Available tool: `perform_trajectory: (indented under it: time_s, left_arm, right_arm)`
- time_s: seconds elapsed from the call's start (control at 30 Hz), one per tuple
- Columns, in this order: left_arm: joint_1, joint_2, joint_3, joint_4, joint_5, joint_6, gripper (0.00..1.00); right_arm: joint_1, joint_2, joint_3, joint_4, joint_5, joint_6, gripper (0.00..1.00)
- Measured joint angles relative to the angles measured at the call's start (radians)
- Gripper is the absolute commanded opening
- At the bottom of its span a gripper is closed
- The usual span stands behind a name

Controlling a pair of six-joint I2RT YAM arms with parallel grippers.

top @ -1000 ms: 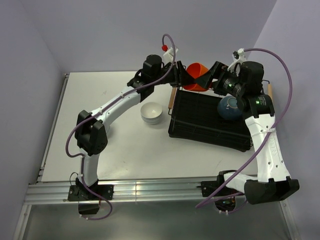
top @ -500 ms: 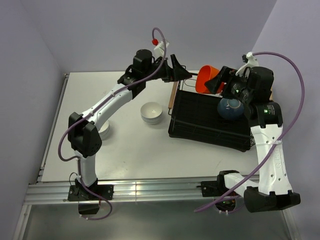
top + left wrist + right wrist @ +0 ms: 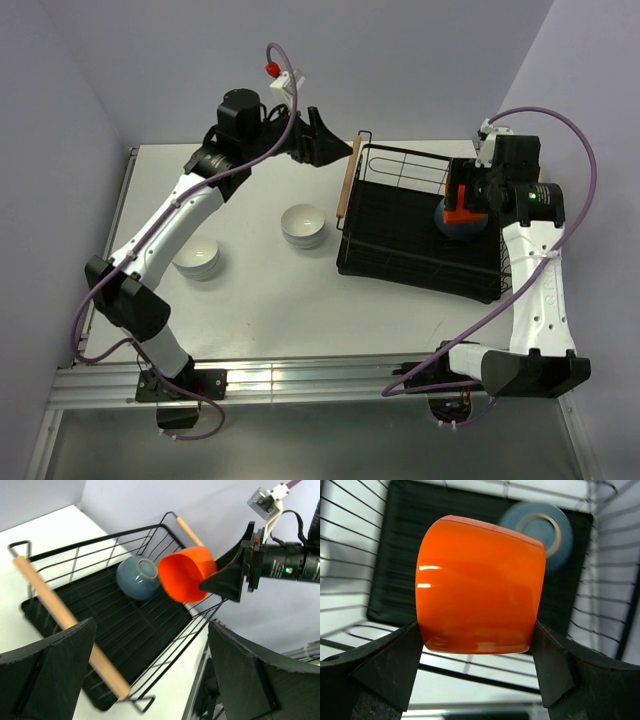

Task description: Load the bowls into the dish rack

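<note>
My right gripper (image 3: 463, 203) is shut on the orange bowl (image 3: 480, 587), gripping its sides and holding it on edge above the dish rack (image 3: 400, 268). The dark blue bowl (image 3: 452, 228) lies in the rack just below it, also seen in the right wrist view as the blue bowl (image 3: 542, 527). My left gripper (image 3: 330, 143) is open and empty, up in the air left of the rack. Its view shows the rack (image 3: 125, 630), the blue bowl (image 3: 137, 577) and the orange bowl (image 3: 186, 575). White bowls (image 3: 303, 225) and more white bowls (image 3: 198, 258) sit on the table.
The rack's wooden handle (image 3: 346, 188) faces the white bowls. The rack's tall wire side (image 3: 405, 165) stands at its far end. The table's left edge (image 3: 110, 240) and the front rail (image 3: 300, 380) bound the work area.
My left gripper has opened, let go of the orange bowl and pulled back to the left. My right gripper has carried the bowl to the right, over the blue bowl in the rack.
</note>
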Motion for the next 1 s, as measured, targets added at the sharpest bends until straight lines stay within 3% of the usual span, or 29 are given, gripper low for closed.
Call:
perform_trajectory:
  time_s: [0.4,1.0]
  left_arm:
    - [0.069,-0.057,-0.060,-0.194,-0.143,0.042,0.99]
    - [0.188,-0.137,-0.184,-0.233,-0.212,0.033,1.00]
  right_arm:
    - [0.006,0.016,-0.121,-0.103,0.291,-0.156,0.00]
    - [0.063,0.123,-0.349,0.030,0.570,-0.229,0.00]
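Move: The right hand still holds the orange bowl over the rack. The free spot by the rack's near right corner lies about 9 cm to its right, 2 cm back and 20 cm down, and the blue bowl some 12 cm ahead, 5 cm right and 22 cm below. From the empty left hand, the middle white bowl is about 10 cm ahead, 6 cm left and 36 cm down, the left white bowl 35 cm left, 1 cm ahead and 37 cm down. Keeping its pinch on the orange bowl, the right hand sinks some 13 cm while going about 8 cm to the right and slightly back, past the near side of the blue bowl towards the rack's near right corner, its wrist tipping the fingers down and rolling so that the hand's left side drops. The left hand, fingers staying wide open, swings left away from the rack, sinking and easing forward towards the white bowls' side and turning about 20 degrees counter-clockwise. ##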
